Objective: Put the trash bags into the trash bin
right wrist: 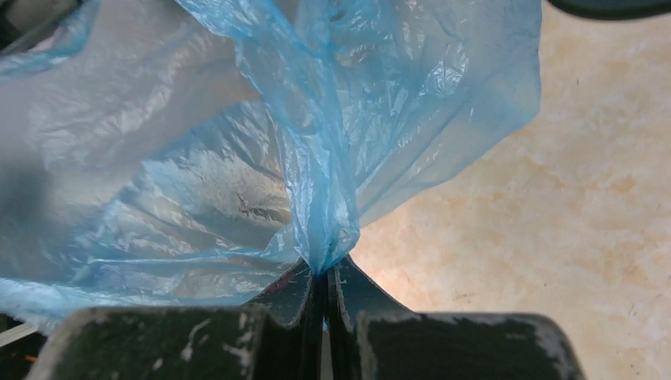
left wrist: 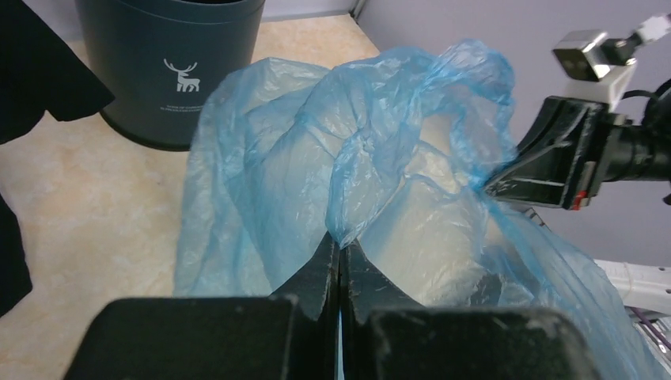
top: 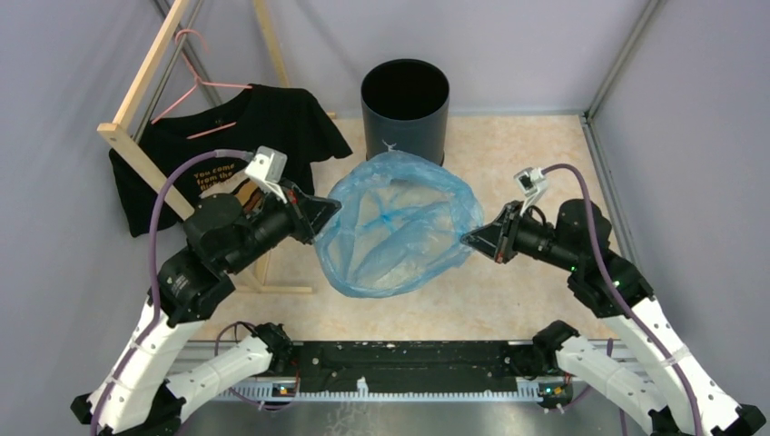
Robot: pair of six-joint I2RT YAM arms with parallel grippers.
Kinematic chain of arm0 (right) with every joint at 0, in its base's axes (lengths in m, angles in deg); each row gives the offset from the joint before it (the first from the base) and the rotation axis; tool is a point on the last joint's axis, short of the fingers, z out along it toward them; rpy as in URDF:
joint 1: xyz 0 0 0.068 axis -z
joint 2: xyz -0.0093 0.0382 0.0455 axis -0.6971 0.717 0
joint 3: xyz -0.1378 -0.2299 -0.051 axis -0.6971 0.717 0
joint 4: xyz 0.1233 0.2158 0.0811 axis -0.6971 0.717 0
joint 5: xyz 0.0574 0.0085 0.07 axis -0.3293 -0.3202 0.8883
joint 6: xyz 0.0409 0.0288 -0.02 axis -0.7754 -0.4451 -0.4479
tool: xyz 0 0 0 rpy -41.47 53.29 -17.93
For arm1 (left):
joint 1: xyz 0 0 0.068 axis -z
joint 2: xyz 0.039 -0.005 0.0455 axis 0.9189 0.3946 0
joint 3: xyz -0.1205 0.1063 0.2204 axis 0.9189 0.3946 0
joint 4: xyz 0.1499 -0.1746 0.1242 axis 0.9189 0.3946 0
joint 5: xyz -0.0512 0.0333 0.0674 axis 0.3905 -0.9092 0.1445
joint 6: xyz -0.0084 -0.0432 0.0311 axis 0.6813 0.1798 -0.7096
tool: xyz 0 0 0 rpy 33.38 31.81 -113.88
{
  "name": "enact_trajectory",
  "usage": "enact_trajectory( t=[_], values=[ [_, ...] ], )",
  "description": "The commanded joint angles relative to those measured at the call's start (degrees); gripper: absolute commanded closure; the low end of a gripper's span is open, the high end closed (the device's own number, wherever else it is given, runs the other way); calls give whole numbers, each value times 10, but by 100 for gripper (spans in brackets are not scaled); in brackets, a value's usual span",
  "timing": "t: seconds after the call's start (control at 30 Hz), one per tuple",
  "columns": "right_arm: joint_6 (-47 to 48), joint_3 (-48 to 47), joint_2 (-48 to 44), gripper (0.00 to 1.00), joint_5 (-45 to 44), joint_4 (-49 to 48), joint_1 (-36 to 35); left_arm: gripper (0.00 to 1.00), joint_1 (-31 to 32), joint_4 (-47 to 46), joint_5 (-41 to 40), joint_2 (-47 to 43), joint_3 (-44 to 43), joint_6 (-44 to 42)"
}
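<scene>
A translucent light-blue trash bag hangs stretched open between my two grippers above the table, its mouth facing up. My left gripper is shut on the bag's left rim. On the other side, my right gripper is shut on the right rim. The dark round trash bin with a white deer logo stands upright just behind the bag, open and apart from it. In the left wrist view the right gripper shows pinching the far rim.
A black T-shirt on a pink hanger hangs from a wooden rack at the back left, close to my left arm. Grey walls enclose the table on three sides.
</scene>
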Motion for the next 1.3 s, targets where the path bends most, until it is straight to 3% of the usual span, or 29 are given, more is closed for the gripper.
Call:
enact_trajectory(
  t=[0.0,0.17,0.47,0.63,0.8,1.0,1.03,1.27],
  values=[
    [-25,39,-20,100,22,-37,-1,100,1,-23,46,13,-13,13],
    [-116,98,-8,100,107,-195,-5,100,1,-75,175,68,-30,57],
    [-73,5,34,100,78,-157,-10,100,14,-162,242,160,-98,77],
    [-105,32,29,100,89,-221,-10,100,39,-231,224,202,-73,113],
    [-217,94,2,100,117,-384,-10,100,79,-278,196,230,-51,125],
    [-231,115,-25,92,75,-362,-10,100,126,-299,171,262,-43,133],
    [-236,119,-31,90,77,-367,-11,100,132,-298,165,268,-46,132],
    [-238,137,-75,50,56,-352,-10,100,164,-290,130,299,-66,129]
  ],
)
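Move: Each shut gripper holds one side of the trash bag's rim. The right gripper, where the left hand's side is to be brought, lies about 21 cm right of the left hand, 1 cm nearer the robot and 8 cm lower; the same span reversed puts the left gripper from the right hand. The bag's open mouth centres 11 cm right of the left hand, level fore and aft, 5 cm below. From the left hand, the trash bin stands about 50 cm ahead, 13 cm right and 28 cm lower. Still pinching its side of the rim, the left hand carries it about 20 cm right to the right gripper, rising a few centimetres midway and sinking back while swinging some 30 degrees clockwise and tipping slightly down. The right hand dips 3 cm, then rises to about 5 cm above its start, easing a little left, rolls its left side up and finally opens its fingers nearly halfway, with bag film still lying between and against them. ##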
